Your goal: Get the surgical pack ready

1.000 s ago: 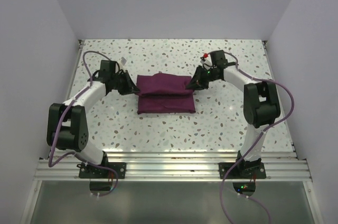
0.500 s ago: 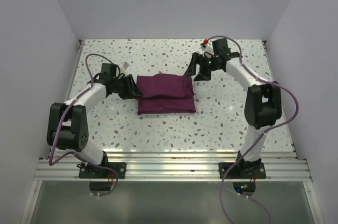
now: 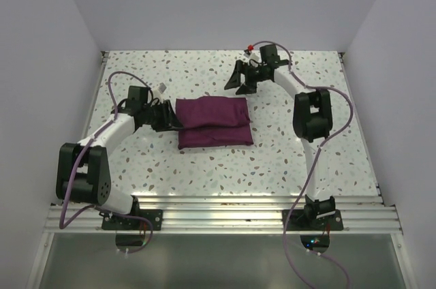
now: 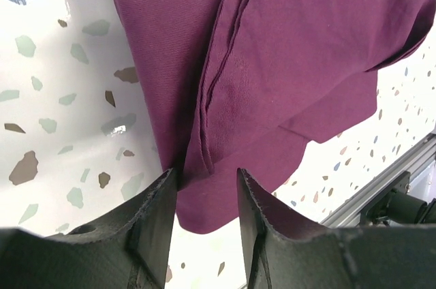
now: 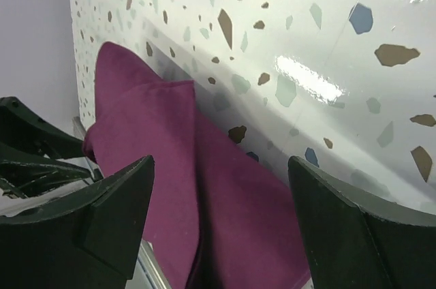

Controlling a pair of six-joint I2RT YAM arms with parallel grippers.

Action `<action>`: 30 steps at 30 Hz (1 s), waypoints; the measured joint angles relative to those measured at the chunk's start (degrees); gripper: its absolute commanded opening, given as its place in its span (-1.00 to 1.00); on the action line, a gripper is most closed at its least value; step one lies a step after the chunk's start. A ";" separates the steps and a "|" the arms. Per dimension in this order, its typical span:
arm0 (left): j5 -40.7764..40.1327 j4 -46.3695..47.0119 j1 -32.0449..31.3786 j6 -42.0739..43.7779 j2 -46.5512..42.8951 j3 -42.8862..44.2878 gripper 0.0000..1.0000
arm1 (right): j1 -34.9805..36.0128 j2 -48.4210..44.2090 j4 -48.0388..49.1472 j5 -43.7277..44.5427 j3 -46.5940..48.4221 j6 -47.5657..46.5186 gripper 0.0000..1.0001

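The surgical pack [image 3: 213, 122], a dark maroon cloth drape, lies folded in a rectangle at the middle of the speckled table. My left gripper [image 3: 172, 117] sits low at its left edge. In the left wrist view the drape [image 4: 300, 64] fills the upper frame, and its folded edge reaches between my left gripper's [image 4: 205, 173] narrowly parted jaws, unclamped. My right gripper [image 3: 236, 82] hovers wide open above the table behind the drape's back edge. In the right wrist view the drape [image 5: 157, 166] lies below the right gripper [image 5: 219, 161].
White walls close the table at the back and both sides. An aluminium rail [image 3: 218, 207] runs along the near edge and shows in the left wrist view [image 4: 402, 180]. Purple cables loop off both arms.
My right gripper left the drape's right edge, rose and swung back and to the left, jaws open. My left gripper stayed at the drape's left edge.
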 measured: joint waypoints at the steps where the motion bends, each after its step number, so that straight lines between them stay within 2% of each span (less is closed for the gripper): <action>1: 0.00 -0.17 0.00 0.09 -0.13 -0.17 -0.12 | 0.24 0.96 -0.02 -0.48 0.07 0.09 0.64; 7: 0.42 -0.37 0.00 0.11 -0.22 -0.33 -0.12 | 2.75 2.99 0.33 -3.61 0.07 0.72 0.60; 12: 1.09 -0.46 0.00 0.09 -0.22 -0.59 -0.11 | 4.90 3.15 3.21 -5.92 0.07 2.99 0.47; 22: 1.84 -0.44 0.00 0.07 -0.22 -0.61 -0.13 | 6.40 3.61 11.41 -10.93 0.09 12.70 -0.10; 28: 2.16 -0.44 0.00 0.07 -0.33 -0.63 -0.12 | 6.80 3.61 14.34 -12.57 0.04 15.72 -0.36; 30: 2.19 -0.44 0.00 0.07 -0.50 -0.68 -0.12 | 6.93 3.56 15.12 -12.94 -0.37 16.13 -0.37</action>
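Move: The middle of the folded purple cloth's far edge, where the upper layer humps up, is about 10 cm to the right hand's left, 3 cm back and 2 cm below. The cloth's far right corner sits only some 4 cm back and 3 cm to the right of that hand; its far left corner is 22 cm to the left and 4 cm back. From the left hand, that mid-edge lies roughly 11 cm ahead and 12 cm to the right, slightly below. The cloth's far edge is gathered between the right fingers: that hand sweeps about 9 cm left along the edge and some 3 cm back over it, dipping 2 cm at first and then rising about 4 cm, its left side tipping up roughly 15 degrees as the fingers close from wide open to a third. The left hand stays nearly still at the cloth's left end, fingers still half open. ##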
